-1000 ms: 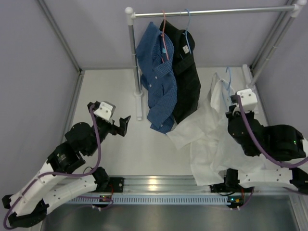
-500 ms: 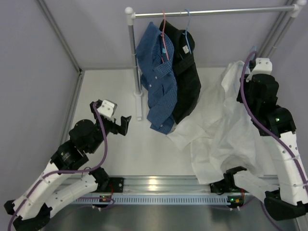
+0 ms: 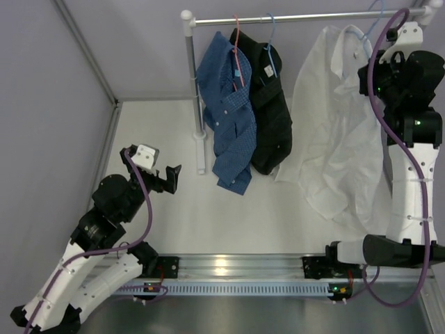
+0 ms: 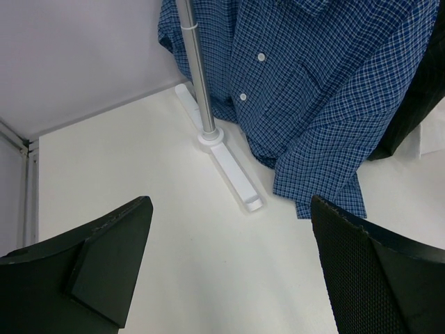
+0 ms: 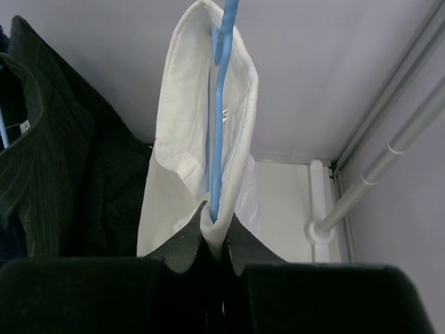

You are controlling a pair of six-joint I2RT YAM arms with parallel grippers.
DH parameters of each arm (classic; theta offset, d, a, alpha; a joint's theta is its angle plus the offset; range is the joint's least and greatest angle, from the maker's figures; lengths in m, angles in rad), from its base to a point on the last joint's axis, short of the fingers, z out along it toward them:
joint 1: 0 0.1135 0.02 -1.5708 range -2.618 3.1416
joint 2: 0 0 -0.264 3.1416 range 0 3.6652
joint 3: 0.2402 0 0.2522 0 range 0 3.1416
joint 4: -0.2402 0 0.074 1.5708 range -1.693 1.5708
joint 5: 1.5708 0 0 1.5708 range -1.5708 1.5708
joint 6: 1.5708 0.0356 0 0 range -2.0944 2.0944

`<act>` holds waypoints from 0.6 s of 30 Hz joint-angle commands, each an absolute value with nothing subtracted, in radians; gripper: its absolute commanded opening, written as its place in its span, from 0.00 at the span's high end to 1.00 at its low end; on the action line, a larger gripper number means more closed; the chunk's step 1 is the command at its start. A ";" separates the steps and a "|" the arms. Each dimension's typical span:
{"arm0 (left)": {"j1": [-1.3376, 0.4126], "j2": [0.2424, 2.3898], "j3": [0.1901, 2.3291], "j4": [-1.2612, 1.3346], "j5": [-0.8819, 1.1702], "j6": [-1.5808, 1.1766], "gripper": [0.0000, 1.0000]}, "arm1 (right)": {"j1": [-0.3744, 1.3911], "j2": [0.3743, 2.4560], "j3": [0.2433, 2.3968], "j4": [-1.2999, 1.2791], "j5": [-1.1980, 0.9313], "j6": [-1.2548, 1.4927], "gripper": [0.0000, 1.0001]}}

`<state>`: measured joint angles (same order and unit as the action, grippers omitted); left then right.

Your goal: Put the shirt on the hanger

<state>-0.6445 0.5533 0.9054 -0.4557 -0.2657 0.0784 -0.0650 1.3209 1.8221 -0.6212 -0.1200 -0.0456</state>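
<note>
The white shirt (image 3: 341,125) hangs full length at the right end of the rail, draped over the light-blue hanger (image 3: 370,28). In the right wrist view the hanger's wire (image 5: 217,139) runs up inside the shirt's collar (image 5: 177,132). My right gripper (image 5: 215,224) is shut on the shirt's fabric with the wire pinched inside it. Seen from above, that gripper (image 3: 366,69) is raised high beside the collar. The hanger's hook is close to the rail; I cannot tell whether it rests on it. My left gripper (image 3: 170,178) (image 4: 229,205) stands open over bare table, holding nothing.
A blue checked shirt (image 3: 226,104) (image 4: 327,90) on a pink hanger and a black shirt (image 3: 271,104) (image 5: 62,174) on a blue hanger hang toward the left end of the rail (image 3: 299,17). The rack's left post (image 4: 195,69) and foot (image 4: 233,167) stand ahead of the left gripper. The right post (image 5: 389,146) is close by.
My right arm has lifted the shirt and hanger from low over the table up to the right end of the rail. The left gripper has drifted slightly left, still open.
</note>
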 commanded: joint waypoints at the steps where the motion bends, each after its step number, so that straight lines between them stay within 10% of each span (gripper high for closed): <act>1: -0.606 0.522 0.891 -0.390 -0.213 0.092 0.02 | -0.077 1.354 1.911 -0.483 -0.219 -0.057 1.00; 18: -0.540 0.520 0.881 -0.390 -0.098 0.072 0.02 | -0.020 1.545 1.962 -0.423 -0.256 -0.086 1.00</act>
<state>-0.5571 0.5137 0.8841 -0.4465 -0.1444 0.0784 -0.0353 1.5665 1.9263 -0.5560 -0.2340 -0.0624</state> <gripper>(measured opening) 0.983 0.037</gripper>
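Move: The place for the white shirt's hook on the rod lies roughly 20 cm ahead of my right hand, 4 cm to its left and 10 cm above. The black shirt hangs level with this, its middle about 23 cm to my hand's left, 17 cm ahead and 12 cm lower; the rod's right end is some 15 cm right, 20 cm ahead and 10 cm up. From my left hand the hook's place is about 35 cm ahead, 42 cm right and 24 cm higher. My right hand, still pinching the blue hanger and white shirt by the near shoulder, reaches about 8 cm forward under the rod's front, drifting 3 cm left. After a slight rise it sinks, ending about 4 cm lower, to bring the hook down over the rod. The wrist swings some 8 degrees counter-clockwise; the fingers stay shut. ##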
